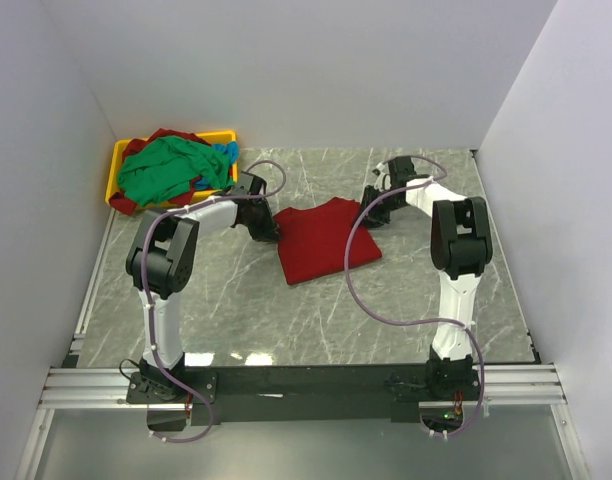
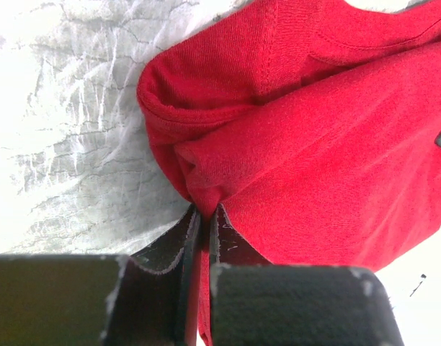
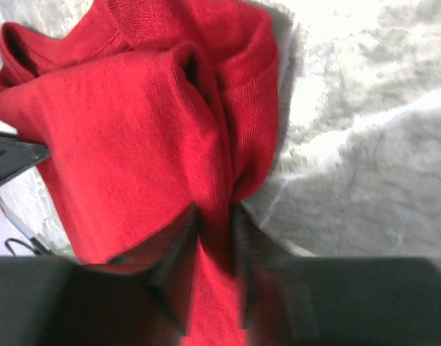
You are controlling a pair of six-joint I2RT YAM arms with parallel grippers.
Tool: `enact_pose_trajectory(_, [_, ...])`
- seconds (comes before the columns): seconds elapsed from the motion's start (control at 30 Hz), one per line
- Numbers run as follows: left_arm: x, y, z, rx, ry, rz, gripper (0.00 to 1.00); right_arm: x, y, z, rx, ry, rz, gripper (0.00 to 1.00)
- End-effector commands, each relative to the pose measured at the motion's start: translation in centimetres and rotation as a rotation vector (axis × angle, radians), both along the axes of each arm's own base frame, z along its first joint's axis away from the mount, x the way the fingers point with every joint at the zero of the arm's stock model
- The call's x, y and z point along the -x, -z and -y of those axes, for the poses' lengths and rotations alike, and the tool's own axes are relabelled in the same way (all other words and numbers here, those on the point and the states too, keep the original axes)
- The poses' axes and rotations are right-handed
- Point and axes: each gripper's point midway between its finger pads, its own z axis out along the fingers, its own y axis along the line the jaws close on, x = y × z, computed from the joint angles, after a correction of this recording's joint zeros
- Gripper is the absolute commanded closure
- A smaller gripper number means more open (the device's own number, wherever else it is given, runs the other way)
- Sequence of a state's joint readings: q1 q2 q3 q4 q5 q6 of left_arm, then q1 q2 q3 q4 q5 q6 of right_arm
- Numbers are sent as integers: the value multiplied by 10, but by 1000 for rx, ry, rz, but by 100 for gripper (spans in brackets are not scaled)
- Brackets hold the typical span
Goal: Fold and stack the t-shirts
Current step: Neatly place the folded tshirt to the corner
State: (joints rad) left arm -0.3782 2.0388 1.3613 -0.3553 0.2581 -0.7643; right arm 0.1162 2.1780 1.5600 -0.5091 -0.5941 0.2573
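A deep red t-shirt (image 1: 324,240) lies folded on the marble table (image 1: 236,300), mid-way between the arms. My left gripper (image 1: 269,232) is at its left edge. In the left wrist view the left gripper (image 2: 205,216) is shut on a pinch of the red t-shirt (image 2: 314,144) at a corner fold. My right gripper (image 1: 371,208) is at the shirt's right edge. In the right wrist view the right gripper (image 3: 215,216) has bunched cloth of the red t-shirt (image 3: 119,122) squeezed between its fingers; that view is blurred.
A yellow tray (image 1: 116,165) at the back left holds a heap of t-shirts: a green one (image 1: 166,170) on top, a blue one (image 1: 226,152), and red cloth (image 1: 171,135) beneath. White walls close in on the left, back and right.
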Motion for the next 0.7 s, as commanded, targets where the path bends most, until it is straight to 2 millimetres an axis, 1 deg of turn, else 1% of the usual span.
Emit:
enact_pose_trajectory(0.0, [24, 16, -12, -62, 10, -74, 88, -4, 7, -8, 29, -17, 2, 74])
enact_pose_trajectory(0.03, [23, 15, -12, -63, 9, -70, 84, -5, 7, -6, 36, -12, 2, 86])
enact_pose_trajectory(0.07, [22, 14, -12, -66, 8, -67, 81, -7, 5, -5, 42, -5, 6, 93])
enact_pose_trajectory(0.1, [19, 10, -15, -83, -1, -57, 69, -9, 4, -3, 61, 1, 15, 96])
enact_pose_trajectory(0.13, [17, 9, -17, -100, -1, -53, 62, -10, 4, -1, 75, 7, 17, 100])
enact_pose_trajectory(0.17, [15, 7, -21, -122, -7, -50, 53, -13, 0, 1, 87, 15, 25, 100])
enact_pose_trajectory(0.2, [13, 7, -23, -139, -9, -49, 38, -17, -3, 8, 127, 36, 40, 100])
enact_pose_trajectory(0.27, [9, 1, -26, -159, -8, -40, 29, -24, -11, 15, 169, 63, 61, 100])
enact_pose_trajectory(0.3, [5, -7, -24, -154, -9, -21, 22, -29, -16, 21, 202, 79, 75, 100])
enact_pose_trajectory(0.33, [5, -10, -25, -154, -8, -17, 19, -34, -16, 33, 266, 112, 85, 100])
enact_pose_trajectory(0.4, [3, -17, -24, -147, -12, -3, 14, -42, -28, 46, 336, 145, 104, 100])
enact_pose_trajectory(0.43, [1, -23, -23, -137, -16, 9, 13, -46, -30, 54, 366, 167, 106, 100])
enact_pose_trajectory(0.47, [2, -26, -23, -132, -15, 10, 12, -53, -36, 67, 426, 203, 122, 100])
enact_pose_trajectory(0.53, [2, -34, -21, -119, -17, 21, 11, -60, -38, 86, 479, 252, 123, 100])
enact_pose_trajectory(0.57, [4, -36, -21, -112, -13, 20, 11, -66, -44, 96, 508, 280, 138, 100])
enact_pose_trajectory(0.6, [5, -41, -20, -105, -12, 29, 9, -69, -41, 102, 519, 289, 131, 100])
enact_pose_trajectory(0.63, [6, -42, -21, -104, -14, 26, 9, -72, -42, 111, 541, 310, 134, 100])
enact_pose_trajectory(0.67, [8, -44, -21, -100, -14, 26, 9, -78, -46, 127, 569, 350, 137, 100])
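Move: The right fingers straddle the folded t-shirt's right edge; its middle lies about 9 cm left and 4 cm back, barely 1 cm lower. The table's far right corner is some 18 cm ahead and 27 cm right of that hand. From the left hand, still pinching the left edge, the t-shirt's middle lies roughly 13 cm right and 2 cm back, the yellow basket about 16 cm ahead and 26 cm left. Left fingers release the t-shirt; right pinches its edge, then drags it some 10 cm right-forward, rising slightly, cornerward. ##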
